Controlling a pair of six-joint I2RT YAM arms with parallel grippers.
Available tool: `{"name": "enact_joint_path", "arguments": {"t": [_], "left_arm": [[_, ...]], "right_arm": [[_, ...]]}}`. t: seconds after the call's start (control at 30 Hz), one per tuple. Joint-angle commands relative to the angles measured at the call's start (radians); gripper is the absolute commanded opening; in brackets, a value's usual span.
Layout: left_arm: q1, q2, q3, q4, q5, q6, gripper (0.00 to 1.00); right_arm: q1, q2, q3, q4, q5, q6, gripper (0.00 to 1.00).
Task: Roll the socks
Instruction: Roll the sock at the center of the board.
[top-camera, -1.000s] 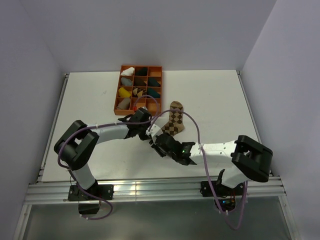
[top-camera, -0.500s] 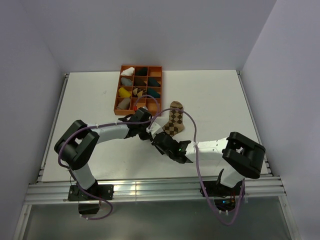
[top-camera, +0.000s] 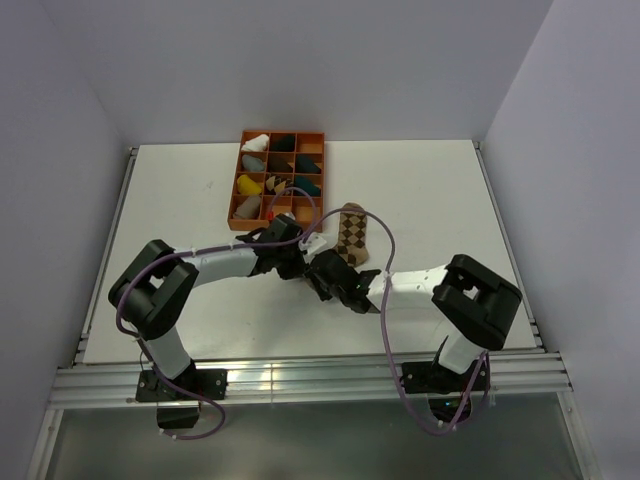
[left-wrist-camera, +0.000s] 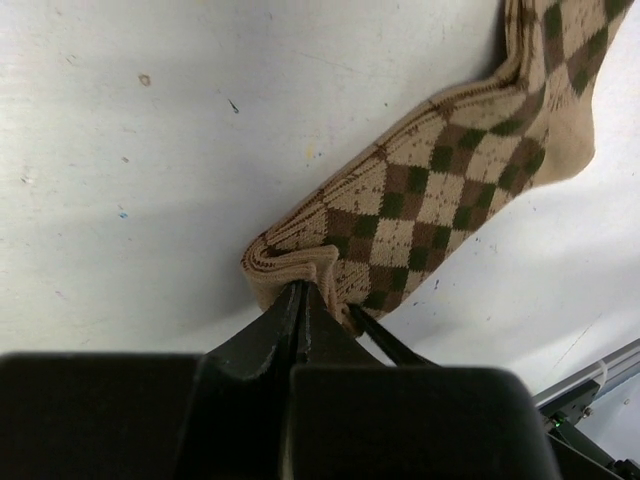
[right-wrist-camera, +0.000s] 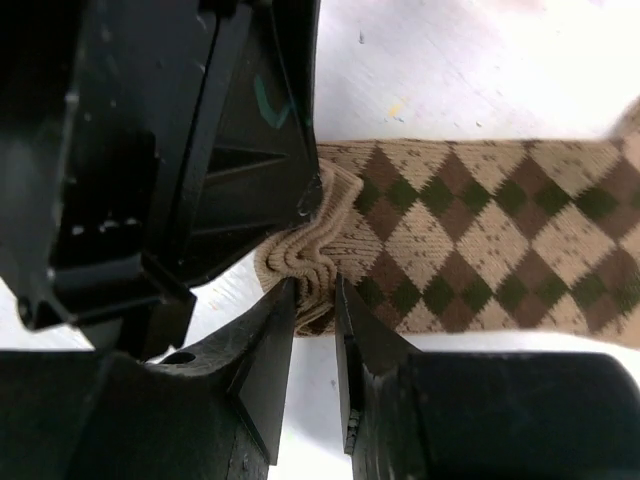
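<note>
Of the socks I see the tan-and-brown argyle one (top-camera: 352, 236) lying flat on the white table, toe pointing away. My left gripper (left-wrist-camera: 302, 288) is shut on the bunched ribbed cuff of this sock (left-wrist-camera: 440, 190). My right gripper (right-wrist-camera: 317, 290) comes in from the near side, and its two fingers pinch the same wrinkled cuff of the sock (right-wrist-camera: 480, 240) just beside the left gripper (right-wrist-camera: 200, 130). From above, both grippers meet at the sock's near end, left gripper (top-camera: 300, 258) and right gripper (top-camera: 324, 272). The plain sock cannot be told apart here.
An orange divided tray (top-camera: 283, 134) holding several rolled sock bundles stands at the back, just beyond the left arm. Purple cables loop over both arms. The table's near edge and metal rail run behind the arm bases.
My right arm has swung left and forward to the sock's cuff, and its fingers have narrowed onto the fabric. The left gripper stays shut on the cuff.
</note>
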Motion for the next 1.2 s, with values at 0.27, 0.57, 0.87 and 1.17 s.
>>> {"name": "enact_joint_path", "arguments": {"t": [0.27,0.57,0.87,1.17], "left_arm": [[-0.004,-0.063,-0.039,-0.028,-0.047,0.001,0.11],[0.0,-0.249,-0.191,0.099,-0.098,-0.177,0.36],[0.0,-0.313,-0.351,0.307,-0.119,-0.283,0.42],[0.0,-0.2,-0.334,0.409,-0.102,-0.257,0.38]], "right_arm": [[-0.135,0.084,0.045,-0.153,-0.239,0.184,0.09],[-0.244,0.107,0.02,-0.163,-0.464,0.281,0.0],[-0.367,0.142,-0.075,-0.039,-0.684,0.355,0.0],[-0.436,0.189,-0.107,0.054,-0.83,0.41,0.0]]}}
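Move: The folded end of the sock is pinched in the left hand's nearly shut fingers, its middle about 1 cm back and 1 cm to the right. From the right hand's partly open fingers that end lies some 1 cm ahead and 1 cm left, at tip height. The sock's flat far part lies about 9 cm ahead and 10 cm right of the left hand; the sock tray's middle is roughly 24 cm ahead and 8 cm left of that hand. The right hand closes its fingers on the folded end of the sock and, staying within about a centimetre of its place low over the table, turns with that grip some 50 degrees, rolling clockwise as seen from behind the hand while its fingers swing round to point mostly left. Meanwhile the left hand opens and lets go, draws off about 5 cm to the left, back and a little up while turning some 15 degrees counter-clockwise, then eases 1 to 2 cm forward and right again towards the sock end, fingers still apart. ##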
